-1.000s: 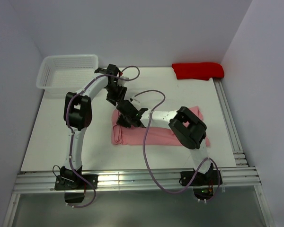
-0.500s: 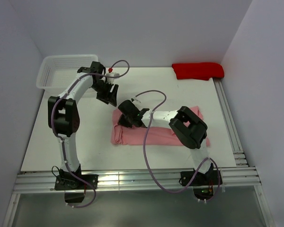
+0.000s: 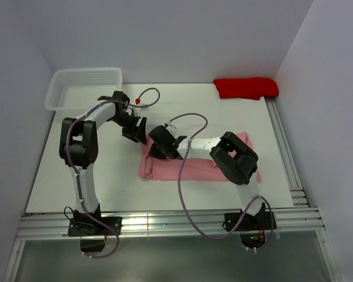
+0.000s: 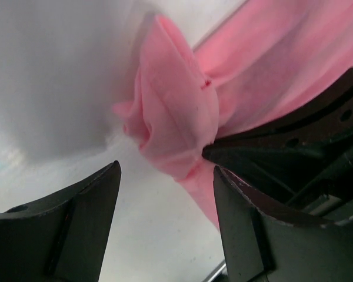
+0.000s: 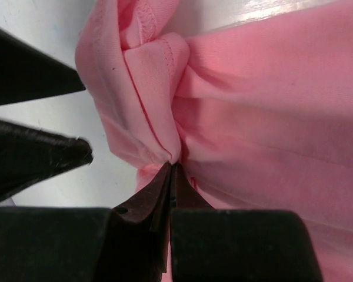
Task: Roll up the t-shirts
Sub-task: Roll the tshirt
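A salmon-pink t-shirt (image 3: 194,167) lies folded into a long band across the middle of the table. My right gripper (image 3: 155,150) is shut on a bunched fold at the band's left end (image 5: 159,111), fingertips pinching the fabric. My left gripper (image 3: 138,134) is open and empty, just left of that end and low over the table. In the left wrist view the pink bunch (image 4: 176,117) sits ahead of the open fingers (image 4: 88,217), with the right gripper's dark body beside it. The left fingers show as dark tips (image 5: 41,153) in the right wrist view.
A white mesh basket (image 3: 82,88) stands at the far left corner. A folded red cloth (image 3: 246,87) lies at the far right. A metal rail (image 3: 285,153) runs along the table's right edge.
My left arm has swung out left, then back down, its gripper ending close beside the shirt's left end. The right gripper stays shut on the fold, barely moved.
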Motion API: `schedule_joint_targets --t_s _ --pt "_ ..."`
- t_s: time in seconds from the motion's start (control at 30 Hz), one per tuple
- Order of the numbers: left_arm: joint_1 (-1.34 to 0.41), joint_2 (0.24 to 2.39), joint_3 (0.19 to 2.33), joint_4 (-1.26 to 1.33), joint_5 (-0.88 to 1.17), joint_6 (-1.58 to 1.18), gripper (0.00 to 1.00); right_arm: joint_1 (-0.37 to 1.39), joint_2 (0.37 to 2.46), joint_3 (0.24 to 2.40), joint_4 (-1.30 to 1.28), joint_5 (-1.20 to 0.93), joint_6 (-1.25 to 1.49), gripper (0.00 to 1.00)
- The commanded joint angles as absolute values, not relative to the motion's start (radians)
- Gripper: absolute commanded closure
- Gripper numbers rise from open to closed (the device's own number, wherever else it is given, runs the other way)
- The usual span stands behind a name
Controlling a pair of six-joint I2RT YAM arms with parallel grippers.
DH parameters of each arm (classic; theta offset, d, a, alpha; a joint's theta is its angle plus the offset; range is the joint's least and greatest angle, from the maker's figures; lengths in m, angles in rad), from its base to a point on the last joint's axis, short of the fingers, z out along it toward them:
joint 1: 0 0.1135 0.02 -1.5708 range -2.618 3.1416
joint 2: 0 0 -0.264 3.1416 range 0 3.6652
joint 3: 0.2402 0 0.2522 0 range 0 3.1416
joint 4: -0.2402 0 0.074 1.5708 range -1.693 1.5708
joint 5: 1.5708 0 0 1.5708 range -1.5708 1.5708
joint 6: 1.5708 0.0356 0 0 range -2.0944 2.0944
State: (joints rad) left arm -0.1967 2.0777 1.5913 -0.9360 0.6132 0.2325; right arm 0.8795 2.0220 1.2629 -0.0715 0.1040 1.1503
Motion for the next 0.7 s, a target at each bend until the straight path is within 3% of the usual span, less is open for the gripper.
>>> schedule_joint_targets --t_s 0.0,0.33,0.43,0.53,0.57,0.67 --pt "-0.189 2.118 1.601 -0.853 0.698 0.218 0.3 0.868 1.994 1.244 -0.066 0.118 1.124 1.0" --pt "-0.19 2.177 1.582 -0.793 0.767 0.166 0.32 0.868 2.006 1.256 -0.064 0.107 1.088 1.0" --pt "-0.192 2.192 1.598 -0.805 0.762 0.149 0.38 0.868 2.011 1.259 -0.075 0.115 1.08 1.0" --pt "-0.204 2.181 1.597 -0.802 0.704 0.134 0.55 0.868 2.008 1.269 -0.098 0.133 1.068 1.0" --pt "-0.209 2.175 1.595 -0.799 0.684 0.12 0.67 0.87 2.003 1.27 -0.104 0.135 1.063 1.0" --pt "-0.219 2.154 1.605 -0.821 0.586 0.092 0.89 0.87 1.991 1.282 -0.141 0.155 1.051 1.0"
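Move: The far end of the t-shirt's folded left edge stands just under the left hand, about 3 cm down, 2 cm to its right and 1 cm ahead. From the right hand, whose shut fingers are already on this fold, that end lies some 6 cm ahead and 2 cm left, about level in height. The flat part of the shirt is centred roughly 24 cm right and 6 cm back of the left hand, 5 cm lower. The left hand sinks about 3 cm, edging right, and pinches the fold's far end; the right keeps its hold. ##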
